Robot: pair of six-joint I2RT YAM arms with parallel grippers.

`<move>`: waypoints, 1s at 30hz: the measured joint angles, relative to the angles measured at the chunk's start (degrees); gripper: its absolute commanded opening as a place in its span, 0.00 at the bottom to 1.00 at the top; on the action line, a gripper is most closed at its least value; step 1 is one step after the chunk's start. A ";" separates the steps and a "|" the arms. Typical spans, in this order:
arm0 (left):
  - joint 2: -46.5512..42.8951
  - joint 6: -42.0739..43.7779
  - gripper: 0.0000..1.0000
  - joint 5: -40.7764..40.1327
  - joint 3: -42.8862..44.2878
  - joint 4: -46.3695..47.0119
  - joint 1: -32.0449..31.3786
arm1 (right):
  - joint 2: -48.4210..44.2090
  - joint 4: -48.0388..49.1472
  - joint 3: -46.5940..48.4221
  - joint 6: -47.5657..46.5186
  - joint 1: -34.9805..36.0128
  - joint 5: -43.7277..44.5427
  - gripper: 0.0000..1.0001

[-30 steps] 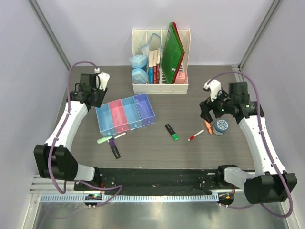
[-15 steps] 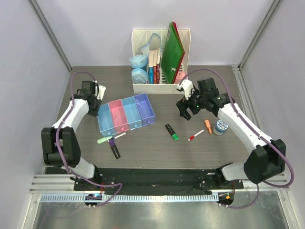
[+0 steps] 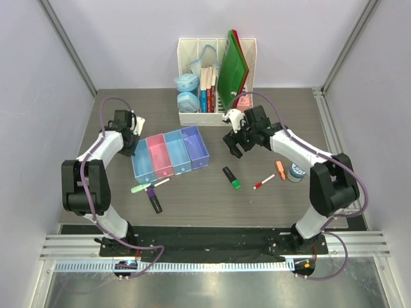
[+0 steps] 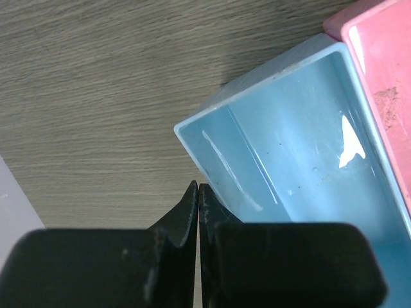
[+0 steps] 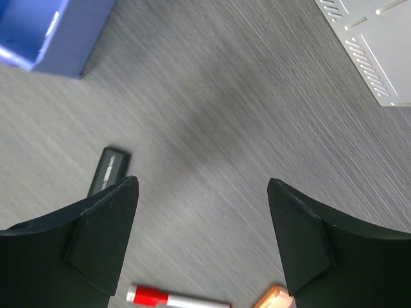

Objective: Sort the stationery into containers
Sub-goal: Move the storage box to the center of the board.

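Note:
Four containers stand in a row: a light blue tray (image 3: 142,160), a pink one (image 3: 159,155), another light blue one (image 3: 176,151) and a purple one (image 3: 194,146). My left gripper (image 3: 129,136) is shut and empty; its tips (image 4: 198,187) rest just outside the far corner of the light blue tray (image 4: 282,141). My right gripper (image 3: 232,146) hovers open (image 5: 202,183) over bare table. Just in front of it lie a green-ended black marker (image 3: 232,178) (image 5: 109,170), a red-capped pen (image 3: 263,182) (image 5: 167,298) and an orange piece (image 3: 280,169). A blue-lidded pot (image 3: 297,171) stands at the right.
A mint highlighter (image 3: 140,188), a thin white pen (image 3: 159,183) and a purple-ended marker (image 3: 153,197) lie in front of the trays. The white file rack (image 3: 217,119), with books, green folders and pale blue cases in it, stands at the back.
My left gripper has closed and edged toward the blue tray's far corner. My right arm has swung left, from beside the pot to the table's middle, with its jaws still open.

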 measured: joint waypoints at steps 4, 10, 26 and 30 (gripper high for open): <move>1.18 0.09 0.00 0.55 0.00 0.81 0.02 | 5.27 2.08 2.47 0.83 0.46 1.60 0.86; 3.39 0.09 0.00 2.36 0.00 1.84 0.11 | 11.17 4.68 7.19 1.75 2.56 4.11 0.85; 7.74 -0.22 0.00 10.99 2.14 2.54 -0.24 | 15.02 8.04 8.59 4.11 4.74 9.57 0.35; 7.96 -0.28 0.00 12.20 2.99 2.60 -1.31 | 14.16 8.22 6.32 4.37 4.74 10.84 0.19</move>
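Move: The storage box's middle lies about 15 cm right of the left gripper, level with it fore and aft and some 5 cm below; the box's left end wall is just beside the fingertips. A green bottle lies about 12 cm back and 4 right, a purple-capped marker 17 back and 9 right. From the right gripper the box's middle is some 26 cm left and 9 below; a green-capped marker lies 9 back and 2 left. Lower the shut left gripper about 3.5 cm beside the storage box's left end, then sweep it right about 4.5 cm and slightly forward, fingertips tilting right, so they meet the outer wall and push the box along. Bring the right gripper forward, left and down, some 5 cm each way, towards the box's purple-blue end, then ease back right a little while closing its fingers most of the way. ##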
